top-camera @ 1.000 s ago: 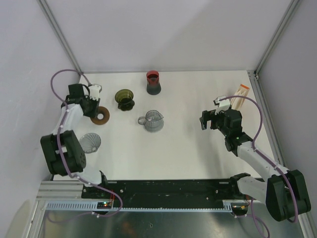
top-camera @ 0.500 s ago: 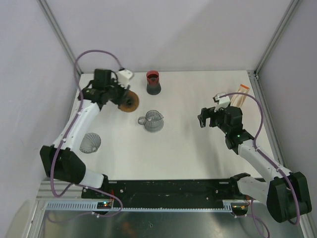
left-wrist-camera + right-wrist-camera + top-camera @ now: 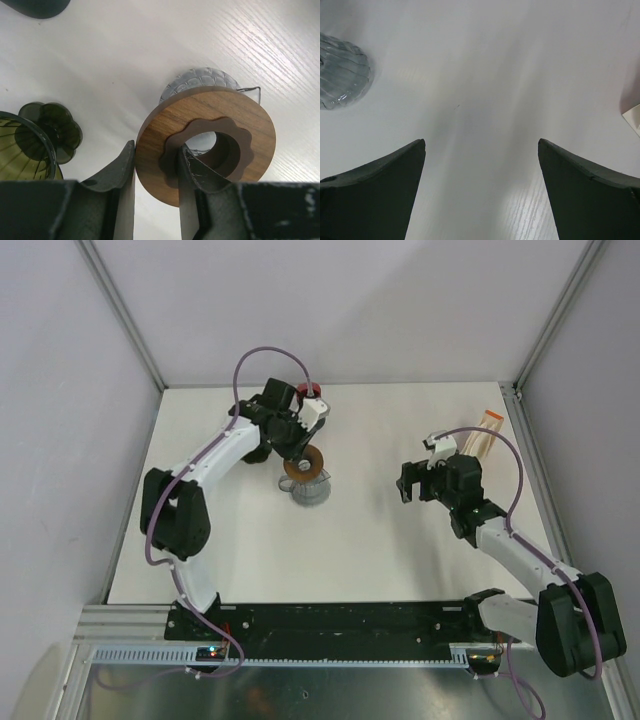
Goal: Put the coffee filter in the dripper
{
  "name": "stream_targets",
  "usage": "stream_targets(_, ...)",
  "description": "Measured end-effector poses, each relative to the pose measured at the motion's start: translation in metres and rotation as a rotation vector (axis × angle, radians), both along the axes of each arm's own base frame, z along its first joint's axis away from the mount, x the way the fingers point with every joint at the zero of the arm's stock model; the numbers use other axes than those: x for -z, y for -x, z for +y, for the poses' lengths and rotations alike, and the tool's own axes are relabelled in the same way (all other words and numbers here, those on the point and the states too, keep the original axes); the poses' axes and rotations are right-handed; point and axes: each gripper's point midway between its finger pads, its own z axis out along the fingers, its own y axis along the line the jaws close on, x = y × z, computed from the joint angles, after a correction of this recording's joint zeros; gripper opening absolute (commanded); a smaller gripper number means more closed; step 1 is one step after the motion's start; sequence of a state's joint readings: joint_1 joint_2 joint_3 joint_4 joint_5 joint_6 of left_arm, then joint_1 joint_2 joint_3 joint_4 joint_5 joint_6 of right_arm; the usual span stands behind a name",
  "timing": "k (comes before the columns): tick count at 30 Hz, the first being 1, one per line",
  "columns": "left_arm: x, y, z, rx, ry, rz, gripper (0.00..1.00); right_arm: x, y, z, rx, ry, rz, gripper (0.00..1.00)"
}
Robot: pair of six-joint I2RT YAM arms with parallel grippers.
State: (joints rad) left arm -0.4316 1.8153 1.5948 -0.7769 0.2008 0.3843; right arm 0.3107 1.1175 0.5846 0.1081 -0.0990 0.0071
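Observation:
My left gripper (image 3: 300,455) (image 3: 157,148) is shut on a wooden ring (image 3: 304,464) (image 3: 210,135), one finger outside its rim and one through its hole. The ring hangs over the ribbed glass server (image 3: 312,490) (image 3: 200,80). The green dripper (image 3: 25,150) stands to the left in the left wrist view; from above my left arm hides it. A beige pack that looks like the coffee filter (image 3: 485,430) leans at the table's right edge. My right gripper (image 3: 412,483) (image 3: 481,142) hovers open over bare table, left of the pack.
A red and dark cup (image 3: 313,393) stands at the back, just behind my left wrist. A clear ribbed glass piece (image 3: 342,70) shows at the upper left of the right wrist view. Walls and frame posts close in the table's sides.
My left arm has swung from the far left to the centre with the wooden ring, which is now above the glass server. The right arm has barely moved.

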Motion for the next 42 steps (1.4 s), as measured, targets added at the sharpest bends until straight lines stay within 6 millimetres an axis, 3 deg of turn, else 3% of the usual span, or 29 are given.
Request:
stream_targets(13,0.030,0.003,-0.015,0.033,-0.037,0.064,0.00,0.012,0.000,0.001,-0.001,0.011,0.035,0.99)
stream_targets(21,0.032,0.005,-0.018,0.042,-0.042,0.068,0.01,0.012,0.000,0.001,-0.004,0.010,0.036,0.99)
stream_targets(23,0.032,0.004,-0.019,0.042,-0.044,0.067,0.13,0.012,0.000,0.001,-0.005,0.010,0.036,0.99)
stream_targets(26,0.032,0.003,-0.020,0.044,-0.044,0.067,0.42,0.012,0.000,0.001,-0.006,0.010,0.036,0.99)
stream_targets(28,0.033,0.003,-0.020,0.048,-0.047,0.065,0.51,0.012,0.000,0.001,-0.006,0.010,0.036,0.99)
stream_targets(42,0.034,0.002,-0.019,0.064,-0.059,0.057,0.75,0.012,0.001,0.005,-0.023,0.002,0.038,0.99)
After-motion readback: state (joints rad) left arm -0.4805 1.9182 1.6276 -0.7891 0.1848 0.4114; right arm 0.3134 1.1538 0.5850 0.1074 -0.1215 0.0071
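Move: The left gripper holds the wooden ring; the glass carafe's middle lies about 3 cm back and 4 cm right of that hand, some 9 cm lower. From the same hand, the green dripper stands roughly 11 cm ahead and 13 cm left, the red-rimmed canister about 18 cm ahead and 4 cm right, both 8 to 10 cm below. From the right hand the carafe is some 33 cm left, 2 cm ahead and 8 cm lower. Lower the left gripper about 3.5 cm, easing some 2 cm to the right on the way, so that the wooden ring it still pinches by one side comes down onto the mouth of the glass carafe. Hold there almost still with the wrist nearly unchanged, then open the fingers to about twice their gap and let go of the ring, staying around its side. ##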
